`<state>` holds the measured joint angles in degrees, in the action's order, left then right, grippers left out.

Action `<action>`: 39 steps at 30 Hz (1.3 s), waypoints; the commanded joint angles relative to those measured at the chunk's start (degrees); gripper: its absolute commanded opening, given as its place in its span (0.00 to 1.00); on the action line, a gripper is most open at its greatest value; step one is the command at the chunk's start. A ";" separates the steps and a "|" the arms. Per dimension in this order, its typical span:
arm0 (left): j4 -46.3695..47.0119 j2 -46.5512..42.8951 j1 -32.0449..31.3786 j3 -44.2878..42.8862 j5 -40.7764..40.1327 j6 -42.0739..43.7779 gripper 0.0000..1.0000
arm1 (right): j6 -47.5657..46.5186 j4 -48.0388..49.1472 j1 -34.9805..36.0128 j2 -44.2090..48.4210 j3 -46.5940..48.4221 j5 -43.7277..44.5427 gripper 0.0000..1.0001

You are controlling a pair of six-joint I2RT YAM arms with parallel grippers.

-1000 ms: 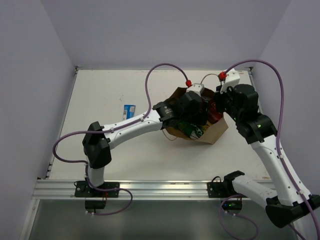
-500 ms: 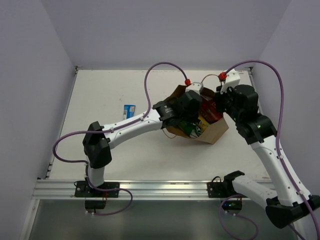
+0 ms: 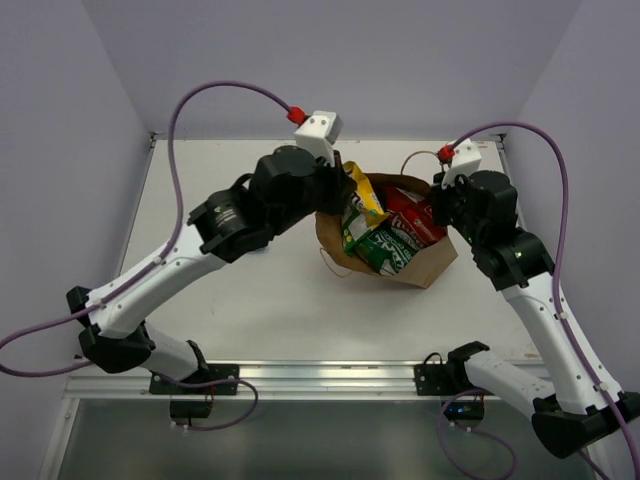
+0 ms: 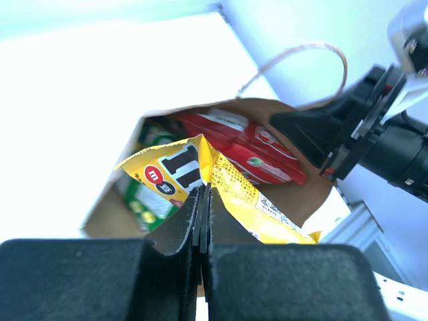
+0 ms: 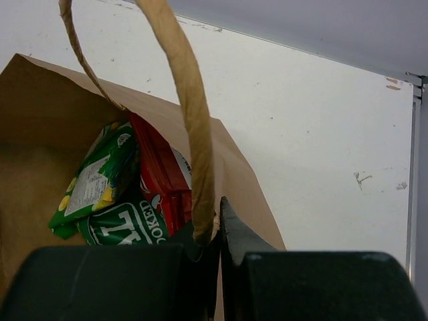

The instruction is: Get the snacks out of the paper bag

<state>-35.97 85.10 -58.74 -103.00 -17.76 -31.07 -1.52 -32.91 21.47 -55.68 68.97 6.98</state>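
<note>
The brown paper bag [image 3: 425,265] lies open at the table's middle right. My left gripper [image 3: 340,190] is shut on a small yellow packet [image 3: 363,200] and holds it above the bag's mouth. In the left wrist view the gripper [image 4: 202,194] pinches that yellow packet [image 4: 234,187] at its edge. A red bag [image 3: 412,215] and green packets [image 3: 385,248] still lie inside the bag. My right gripper [image 3: 440,208] is shut on the bag's rim. In the right wrist view it [image 5: 217,227] clamps at the foot of the twisted handle [image 5: 194,134], beside the red bag [image 5: 157,180] and the green packets [image 5: 100,174].
The raised left arm [image 3: 230,215] covers the table's left middle. Side walls close in the table on the left and right, and a metal rail [image 3: 300,378] runs along the near edge.
My left arm has risen and drawn back to the left out of the bag's mouth, lifting the yellow packet with it. The right gripper has stayed on the bag's rim.
</note>
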 commanded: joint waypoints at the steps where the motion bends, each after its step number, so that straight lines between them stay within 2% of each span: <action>1: -5.77 -4.23 2.75 -1.42 -4.91 4.52 0.00 | 0.11 3.37 0.24 1.72 0.11 1.80 0.00; 6: -9.64 -10.13 12.31 5.70 -3.42 9.17 0.00 | -0.06 3.46 0.23 2.24 -0.06 2.07 0.00; 9: -10.53 -10.22 15.13 12.02 -4.21 13.22 0.00 | 0.11 3.55 0.32 2.51 -0.15 2.42 0.00; 11: -7.47 -9.43 16.20 16.32 -2.47 15.24 0.00 | 0.03 3.64 0.32 2.59 -0.24 2.33 0.00; 12: -5.80 -8.99 16.90 21.13 -1.67 15.68 0.00 | 0.11 3.64 0.32 2.68 -0.41 2.33 0.00; 13: -1.69 -8.46 17.34 23.35 -0.53 16.12 0.00 | -0.06 3.81 0.32 2.77 -0.59 2.33 0.00; 17: 6.95 -1.20 19.10 30.92 1.50 18.23 0.00 | -0.24 4.43 0.24 3.38 -1.47 2.16 0.00; 20: 9.33 6.44 19.72 31.46 3.51 19.72 0.00 | -0.50 4.52 0.32 3.91 -1.82 2.33 0.00; 23: 9.07 14.35 19.89 29.01 1.07 19.91 0.00 | -0.41 4.78 0.32 4.18 -2.26 2.07 0.00; 28: 6.18 19.93 20.42 23.91 -1.58 19.73 0.21 | -0.59 4.96 0.23 4.44 -2.61 1.80 0.00; 31: 1.28 18.18 20.42 20.30 -2.10 18.24 0.50 | -0.59 5.22 0.24 4.79 -2.79 1.98 0.00; 32: 0.12 15.74 20.42 18.90 -1.84 17.37 0.67 | -0.68 5.31 0.32 4.79 -2.87 1.89 0.00; 34: -2.34 10.82 20.42 18.10 -0.88 16.66 0.82 | -0.59 5.40 0.32 4.88 -2.96 1.81 0.00; 35: -2.79 8.96 20.33 18.01 0.00 15.79 0.93 | -0.59 5.48 0.32 4.79 -2.96 1.54 0.00; 37: -4.02 3.09 20.33 17.57 0.88 14.73 0.99 | -0.42 5.48 0.32 4.70 -2.96 1.37 0.00; 39: -4.11 -0.53 19.81 17.40 3.42 13.50 1.00 | -0.41 5.57 0.32 4.79 -2.96 1.37 0.00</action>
<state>-38.11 93.30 -38.65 -82.35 -16.78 -14.87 -1.56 -31.48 21.74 -52.31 66.06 7.99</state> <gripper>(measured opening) 0.993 0.019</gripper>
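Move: The yellow M&M's packet is already in the left fingers, high over the paper bag's left rim. The bare table spot it goes to lies some 9 cm ahead, 13 cm left and 37 cm below the left hand; the blue packet lies about 9 cm left of that spot and 5 cm farther out. The paper bag's middle is level ahead, some 7 cm right and 22 cm down. From the right hand, that spot is roughly 27 cm left, 4 cm ahead and 31 cm down. Leftward first, the left hand carries the M&M's packet about 14 cm clear of the paper bag, then lowers it steeply, some 35 cm and a little forward, fingers tipping down and the wrist rolling left side up. Near the table its fingers open wide, letting go of the packet, and the hand starts back up. The right hand keeps its pinch on the bag's rim. ##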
